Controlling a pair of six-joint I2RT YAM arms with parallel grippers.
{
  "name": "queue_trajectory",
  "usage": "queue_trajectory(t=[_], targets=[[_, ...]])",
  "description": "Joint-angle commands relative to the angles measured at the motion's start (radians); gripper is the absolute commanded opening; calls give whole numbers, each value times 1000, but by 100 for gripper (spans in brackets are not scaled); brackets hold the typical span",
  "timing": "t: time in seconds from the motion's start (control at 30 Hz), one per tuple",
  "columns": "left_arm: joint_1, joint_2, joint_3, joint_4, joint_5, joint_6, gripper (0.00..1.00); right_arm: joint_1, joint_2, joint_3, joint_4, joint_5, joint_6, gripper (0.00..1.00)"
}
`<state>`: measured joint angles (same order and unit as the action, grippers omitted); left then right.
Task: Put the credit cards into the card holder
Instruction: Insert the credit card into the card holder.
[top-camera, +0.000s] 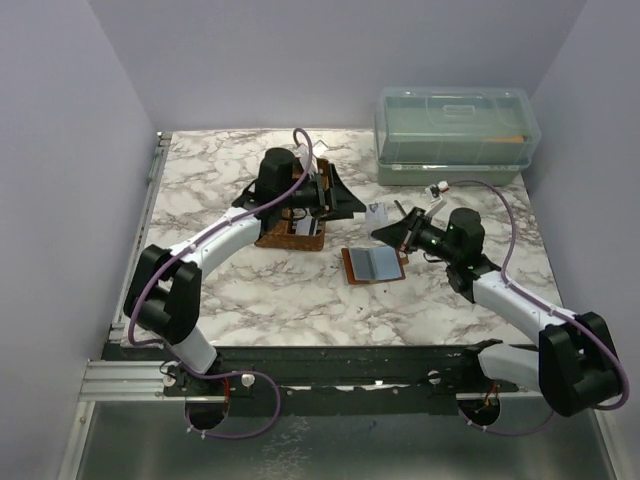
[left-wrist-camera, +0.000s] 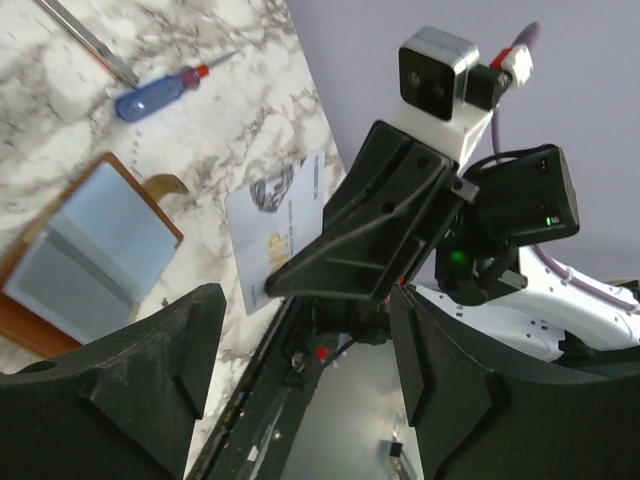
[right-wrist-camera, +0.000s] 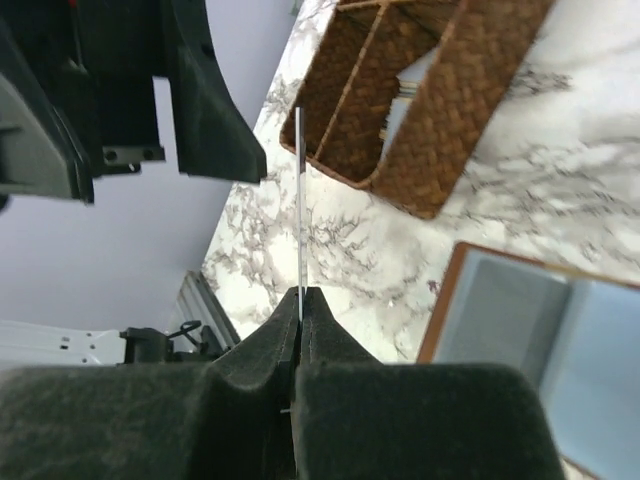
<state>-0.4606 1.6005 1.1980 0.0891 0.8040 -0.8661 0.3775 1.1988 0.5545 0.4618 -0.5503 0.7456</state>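
The card holder (top-camera: 373, 264) lies open on the marble table, brown with pale blue-grey pockets; it also shows in the left wrist view (left-wrist-camera: 90, 250) and the right wrist view (right-wrist-camera: 520, 340). My right gripper (top-camera: 397, 232) hangs just behind it, shut on a pale credit card (top-camera: 377, 212). That card (right-wrist-camera: 299, 200) shows edge-on, upright between the pinched fingers (right-wrist-camera: 300, 300). From the left wrist, the card (left-wrist-camera: 275, 235) juts out of the right gripper's black jaws. My left gripper (top-camera: 335, 196) faces it from the left, open and empty (left-wrist-camera: 305, 340).
A brown woven divided basket (top-camera: 290, 232) sits under the left arm, also in the right wrist view (right-wrist-camera: 420, 100). A clear lidded bin (top-camera: 455, 135) stands at the back right. A blue-handled screwdriver (left-wrist-camera: 160, 92) lies beyond the card holder.
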Motion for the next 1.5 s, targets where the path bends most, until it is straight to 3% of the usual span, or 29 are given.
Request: queue_trajectory(t=[0.0, 0.2, 0.4, 0.6, 0.7, 0.93, 1.0, 1.03, 1.1, 1.2, 1.27, 1.3, 1.4, 1.47], targets=[[-50, 44, -96, 319, 14, -174, 73, -90, -66, -110, 176, -197, 186, 0], [-85, 88, -126, 413, 0, -254, 71, -127, -107, -184, 285, -241, 255, 0], [-106, 139, -129, 571, 74, -354, 43, -138, -81, -226, 435, -257, 345, 0], [-136, 136, -155, 635, 92, -370, 39, -140, -64, -240, 500, -223, 383, 0], [-150, 145, -170, 651, 97, -373, 26, -140, -56, -254, 549, -208, 404, 0], [-152, 171, -189, 692, 99, -402, 13, -141, -61, -266, 527, -180, 403, 0], [-150, 173, -189, 695, 94, -407, 0, -141, -62, -262, 496, -176, 386, 0], [-150, 173, -191, 695, 91, -407, 0, -140, -65, -262, 468, -172, 374, 1], [-136, 176, -199, 679, 86, -401, 0, -140, -84, -252, 354, -153, 319, 16], [-107, 178, -205, 570, 62, -343, 0, -140, -133, -207, 38, -58, 155, 42], [-95, 171, -196, 436, 28, -252, 0, -140, -163, -192, -129, 23, 80, 52], [-93, 170, -174, 287, 0, -185, 0, -141, -178, -192, -176, 54, 55, 56], [-101, 216, -65, -54, -73, 5, 0, -141, -180, -165, -282, 91, -26, 59], [-102, 263, -5, -163, -66, 46, 0, -140, -155, -137, -328, 97, -78, 59]])
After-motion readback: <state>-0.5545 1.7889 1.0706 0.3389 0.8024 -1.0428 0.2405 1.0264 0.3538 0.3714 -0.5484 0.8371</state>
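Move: Off the left fingertips, about 4 to 5 cm to the right, 2 cm back and 5 cm lower, is the middle of the credit card held by the right hand. The open card holder lies some 7 cm right, 5 cm back and 17 cm below the left hand, the woven box 14 cm left and 10 cm ahead. From the right hand, the left fingertips are about 4 cm ahead, 6 cm left and 6 cm up; the holder is 2 cm back, 1 cm right and 11 cm down. Bringing its open fingers right and back about 8 cm in all, and dipping slightly, the left hand tilts some 15 degrees and pinches the card that the right hand, easing back and rolling, still holds up. The right fingers then open and drop away rightwards, down about 7 cm, while the left lowers the card some 6 cm towards the open holder, easing forward and left. ##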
